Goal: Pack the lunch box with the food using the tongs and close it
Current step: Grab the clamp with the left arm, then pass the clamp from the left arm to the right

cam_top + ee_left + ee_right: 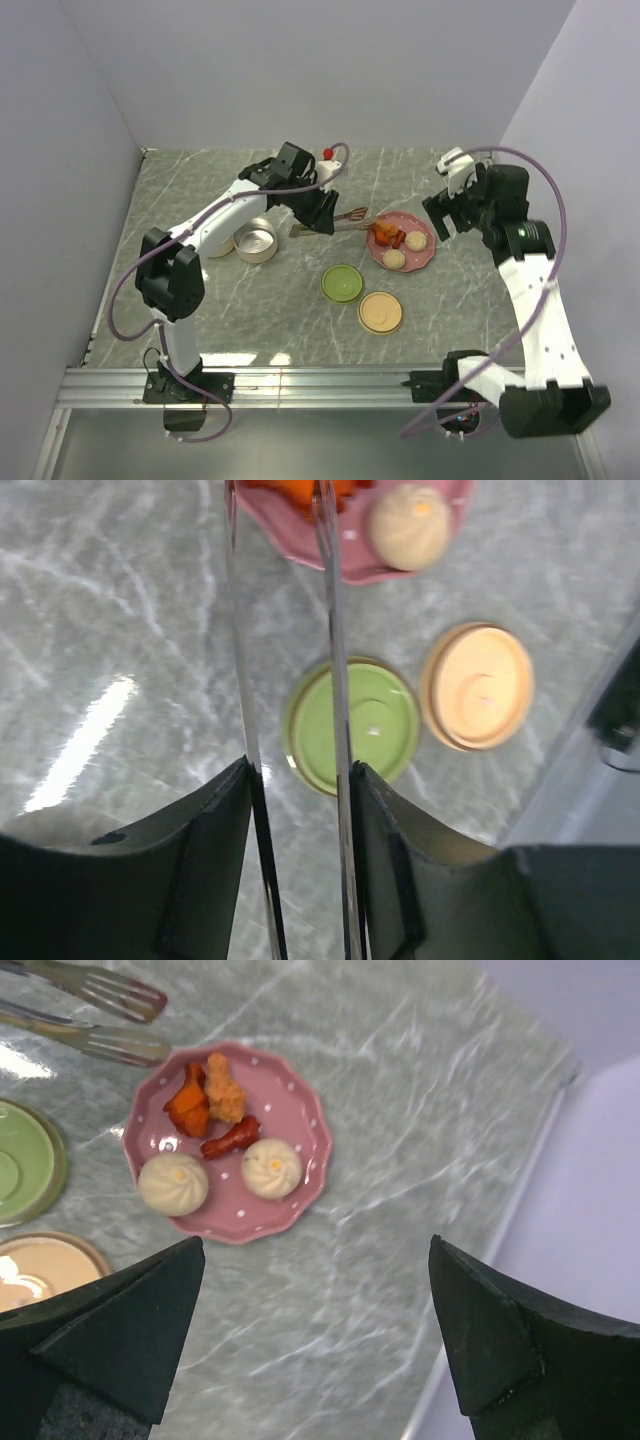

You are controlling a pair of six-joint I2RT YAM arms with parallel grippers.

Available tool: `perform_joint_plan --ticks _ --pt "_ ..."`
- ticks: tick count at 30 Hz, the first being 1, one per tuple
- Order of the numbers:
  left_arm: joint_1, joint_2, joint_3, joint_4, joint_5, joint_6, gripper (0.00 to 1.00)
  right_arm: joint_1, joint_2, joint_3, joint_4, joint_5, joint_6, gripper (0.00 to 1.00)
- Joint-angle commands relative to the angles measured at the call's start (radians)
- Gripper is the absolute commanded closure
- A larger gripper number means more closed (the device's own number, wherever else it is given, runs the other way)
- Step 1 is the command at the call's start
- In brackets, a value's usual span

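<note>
My left gripper (322,212) (300,770) is shut on the tongs (345,216) (333,630), with a black finger pressed against each silver arm. The tongs' tips (120,1045) hover just left of the pink dotted plate (428,250) (300,1120); the two arms stand slightly apart. On the plate lies the food: red-orange chunks (384,237) (190,1110) and two pale buns (395,259) (173,1182). The round metal lunch box (258,257) stands open left of the gripper. My right gripper (440,215) (315,1330) hangs open to the right of the plate, holding nothing.
A green lid (342,283) (352,723) and a beige lid (381,312) (478,685) lie flat in front of the plate. A small white, red-topped piece is part of the left arm's wrist. Walls close in the back and both sides.
</note>
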Motion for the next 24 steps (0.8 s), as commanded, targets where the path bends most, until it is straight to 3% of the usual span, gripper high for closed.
perform_joint_plan --ticks 1,7,14,24 --pt "0.023 -0.094 0.027 -0.017 0.18 -0.03 0.52 0.037 -0.134 -0.074 0.085 -0.081 -0.196 0.0" --pt "0.038 -0.164 -0.013 0.011 0.31 -0.039 0.53 0.272 -0.249 -0.2 0.207 -0.063 -0.274 0.0" --pt "0.042 -0.207 -0.059 0.038 0.429 -0.024 0.55 0.559 -0.137 -0.181 0.273 0.018 -0.325 0.0" --pt "0.042 -0.22 -0.06 0.014 0.524 -0.01 0.55 0.702 -0.004 -0.153 0.329 0.08 -0.42 0.0"
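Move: The clamp is already held in the left fingers, its middle about 2 cm to the right of them. From the right hand it lies some 24 cm to the left, 2 cm ahead and 10 cm lower. Below, the pink plate sits about 5 cm left and 5 cm ahead of the right hand. The green lid is about 5 cm right and 8 cm back of the left hand, roughly 17 cm below. The clamp is kept in the left fingers and brought up about 8 cm and back some 7 cm, while that wrist tilts roughly 20 degrees so its fingers point more level. The right hand, wide open, sweeps about 20 cm left and 5 cm back over the plate towards the clamp's tip end, turning some 45 degrees counter-clockwise. ##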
